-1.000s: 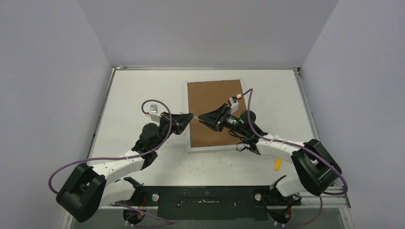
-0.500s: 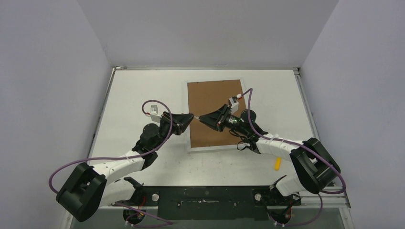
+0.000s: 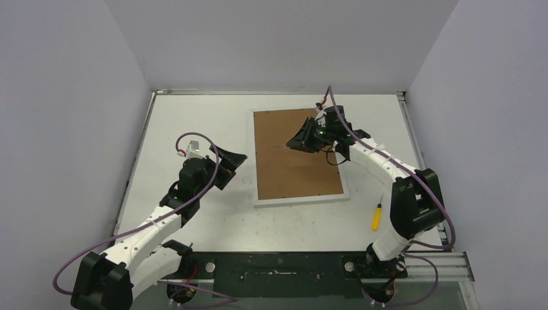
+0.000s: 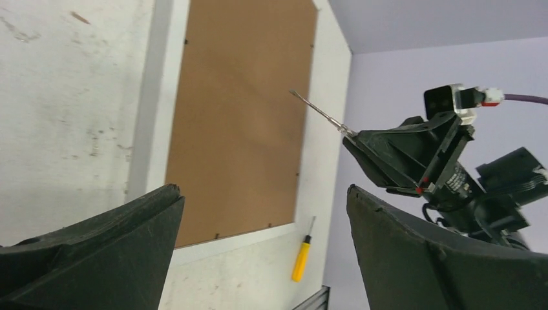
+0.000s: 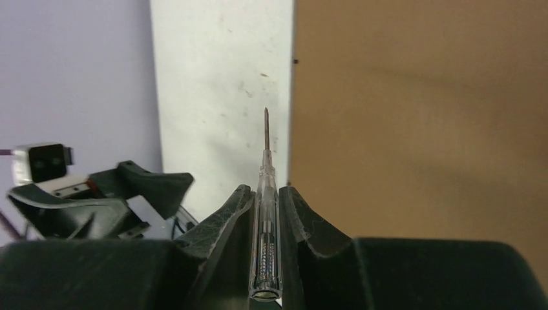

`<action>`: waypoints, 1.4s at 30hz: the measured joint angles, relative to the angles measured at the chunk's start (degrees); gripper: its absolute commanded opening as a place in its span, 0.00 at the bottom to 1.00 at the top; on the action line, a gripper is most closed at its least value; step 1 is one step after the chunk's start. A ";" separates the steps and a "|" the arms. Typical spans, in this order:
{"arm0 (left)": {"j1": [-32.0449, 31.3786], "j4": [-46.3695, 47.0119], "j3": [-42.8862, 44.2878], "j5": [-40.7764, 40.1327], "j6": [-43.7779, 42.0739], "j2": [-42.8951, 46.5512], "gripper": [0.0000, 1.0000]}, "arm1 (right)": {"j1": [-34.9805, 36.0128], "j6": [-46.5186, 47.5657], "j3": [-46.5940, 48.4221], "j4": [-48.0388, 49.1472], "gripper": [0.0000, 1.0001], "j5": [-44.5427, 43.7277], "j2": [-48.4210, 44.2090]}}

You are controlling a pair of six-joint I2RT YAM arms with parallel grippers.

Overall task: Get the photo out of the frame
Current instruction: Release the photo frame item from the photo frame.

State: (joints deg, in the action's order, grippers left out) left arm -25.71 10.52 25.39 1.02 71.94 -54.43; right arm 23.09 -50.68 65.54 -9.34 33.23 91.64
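Observation:
The frame (image 3: 301, 199) lies face down mid-table, its brown backing board (image 3: 291, 165) up inside a white border. The photo is hidden under that board. My right gripper (image 3: 292, 143) hovers over the board's far half, shut on a clear-handled screwdriver (image 5: 266, 213) whose thin metal tip (image 5: 265, 123) points left over the board. My left gripper (image 3: 234, 161) stands open and holds nothing, over bare table left of the frame. In the left wrist view the left gripper (image 4: 263, 190) looks along the backing board (image 4: 239, 116) towards the right gripper (image 4: 400, 155).
A yellow-handled screwdriver (image 3: 375, 218) lies on the table near the frame's near right corner, also seen as the yellow screwdriver (image 4: 300, 255) between my left fingers. Grey walls close the table at the back and both sides.
The left gripper let go of the clear screwdriver, opened wide and drew back to the left. The right gripper carried the screwdriver away towards the far part of the backing board.

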 measured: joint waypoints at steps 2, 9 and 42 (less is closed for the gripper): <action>1.36 -3.80 1.38 0.72 -2.38 0.02 0.97 | -0.66 3.76 1.84 -4.17 0.05 -0.13 1.31; 4.33 -2.47 -1.03 5.16 -12.59 3.98 0.97 | -8.87 6.86 0.74 -10.49 0.05 5.88 5.35; -4.74 -20.96 29.20 -5.77 -36.57 -34.05 0.54 | -15.52 4.57 -14.84 2.64 0.05 14.73 -1.53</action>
State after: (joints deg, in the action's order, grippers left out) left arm -30.46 -10.44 54.59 -4.75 35.38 -88.49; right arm 7.57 -46.11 50.70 -6.70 47.97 90.11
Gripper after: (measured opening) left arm 0.606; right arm 0.171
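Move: The frame's left rail has its middle about 11 cm ahead of the left hand, 3 cm to its right and 15 cm below. The brown backing board's middle is level with it, 18 cm to the hand's right; the near rail's middle is 5 cm back and 18 cm right of the hand. From the right hand, holding the clear screwdriver, the board's middle lies some 6 cm ahead, 4 cm right and 17 cm below, with the left rail 12 cm to its left. Down and forward, with a little to the right, the left hand comes in towards the frame's left rail, about 8 cm lower; its wrist rolls some 45 degrees so the fingers point more steeply down, and the wide-open fingers begin closing late. The right hand, keeping its screwdriver pointing left, swings about 8 cm right and 6 cm down over the board, then nearly holds there. ##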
